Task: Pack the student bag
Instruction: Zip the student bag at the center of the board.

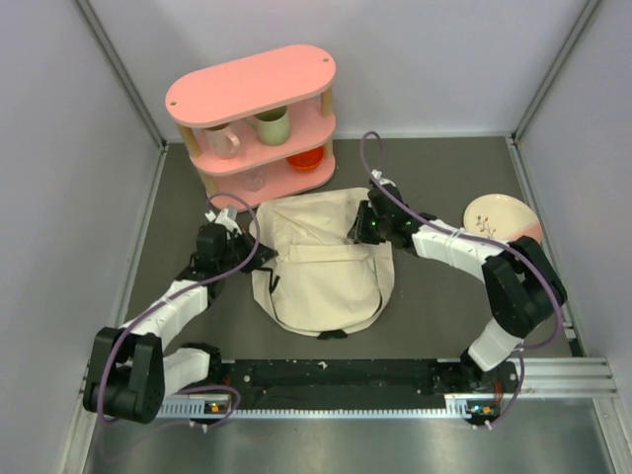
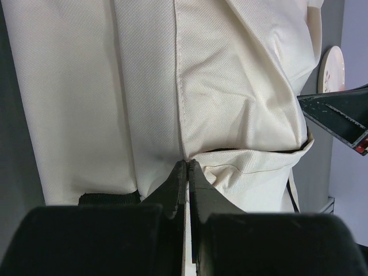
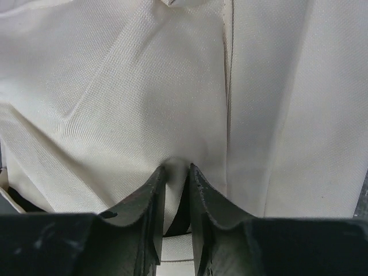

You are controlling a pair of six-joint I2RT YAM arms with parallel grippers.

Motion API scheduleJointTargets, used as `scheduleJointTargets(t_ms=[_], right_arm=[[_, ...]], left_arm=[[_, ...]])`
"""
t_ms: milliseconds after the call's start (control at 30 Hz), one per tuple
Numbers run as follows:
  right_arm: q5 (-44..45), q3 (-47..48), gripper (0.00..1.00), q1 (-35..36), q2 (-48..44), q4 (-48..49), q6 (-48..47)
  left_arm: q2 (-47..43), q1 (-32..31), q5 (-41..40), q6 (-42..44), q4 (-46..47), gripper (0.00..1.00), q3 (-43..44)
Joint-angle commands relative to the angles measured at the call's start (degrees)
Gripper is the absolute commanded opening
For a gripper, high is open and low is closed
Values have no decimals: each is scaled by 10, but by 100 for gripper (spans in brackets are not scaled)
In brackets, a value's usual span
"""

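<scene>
The cream student bag (image 1: 321, 265) lies flat on the grey table between my arms. My left gripper (image 1: 255, 257) is at its left edge, shut on a pinch of the bag's fabric (image 2: 230, 103); its tips (image 2: 188, 163) meet at a seam. My right gripper (image 1: 363, 225) is at the bag's upper right edge, shut on a fold of the bag (image 3: 115, 98), with the fabric bunched between its tips (image 3: 177, 167). The bag fills both wrist views. The opening of the bag shows across its middle.
A pink three-tier shelf (image 1: 255, 123) stands behind the bag, holding a pink mug (image 1: 221, 141), a green cup (image 1: 274, 126) and an orange bowl (image 1: 305, 158). A floral plate (image 1: 499, 218) lies at the right and shows in the left wrist view (image 2: 332, 69). Grey walls enclose the table.
</scene>
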Motion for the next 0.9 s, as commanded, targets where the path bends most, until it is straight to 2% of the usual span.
scheduleJointTargets(t_ms=[0,33,67,333,533,867], right_arm=[[-31,19,16,8,26,-7,2],[-28,22,5,8,26,-14,-2],[-21,22,0,8,25,-14,-3],[57,-6,0,-1,-38,-21,-10],[54,-34,0,-43,-76,-11,-9],[50,-56,0,-64,-83,-5,-5]], left_arm=[[-12,5,6,8,9,0,-9],[-13,5,5,8,9,0,-8],[-13,5,6,8,8,0,-8],[-14,5,-3,16,-4,0,-7],[-10,5,-9,20,-10,0,-2],[-11,5,-15,22,-14,0,-2]])
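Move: The zip pull is already between the right hand's part-open fingertips, within about a centimetre of that hand point. From the right hand, the student bag's middle lies some 7 cm back, 7 cm left and about 4 cm lower; the bag's right edge is roughly 10 cm to the right, a little back and 2 cm lower. The left hand, pinching the left end of the bag's mouth, has the zip pull some 20 cm to its right and 5 cm ahead. Almost level to the right, the right hand draws about 6 cm along the bag's mouth towards the bag's right edge, after first staying nearly in place to shut its fingers on the black zip pull; the wrist swings some 10 degrees clockwise on the way. The left hand stays put and keeps its pinch on the left end of the mouth. ##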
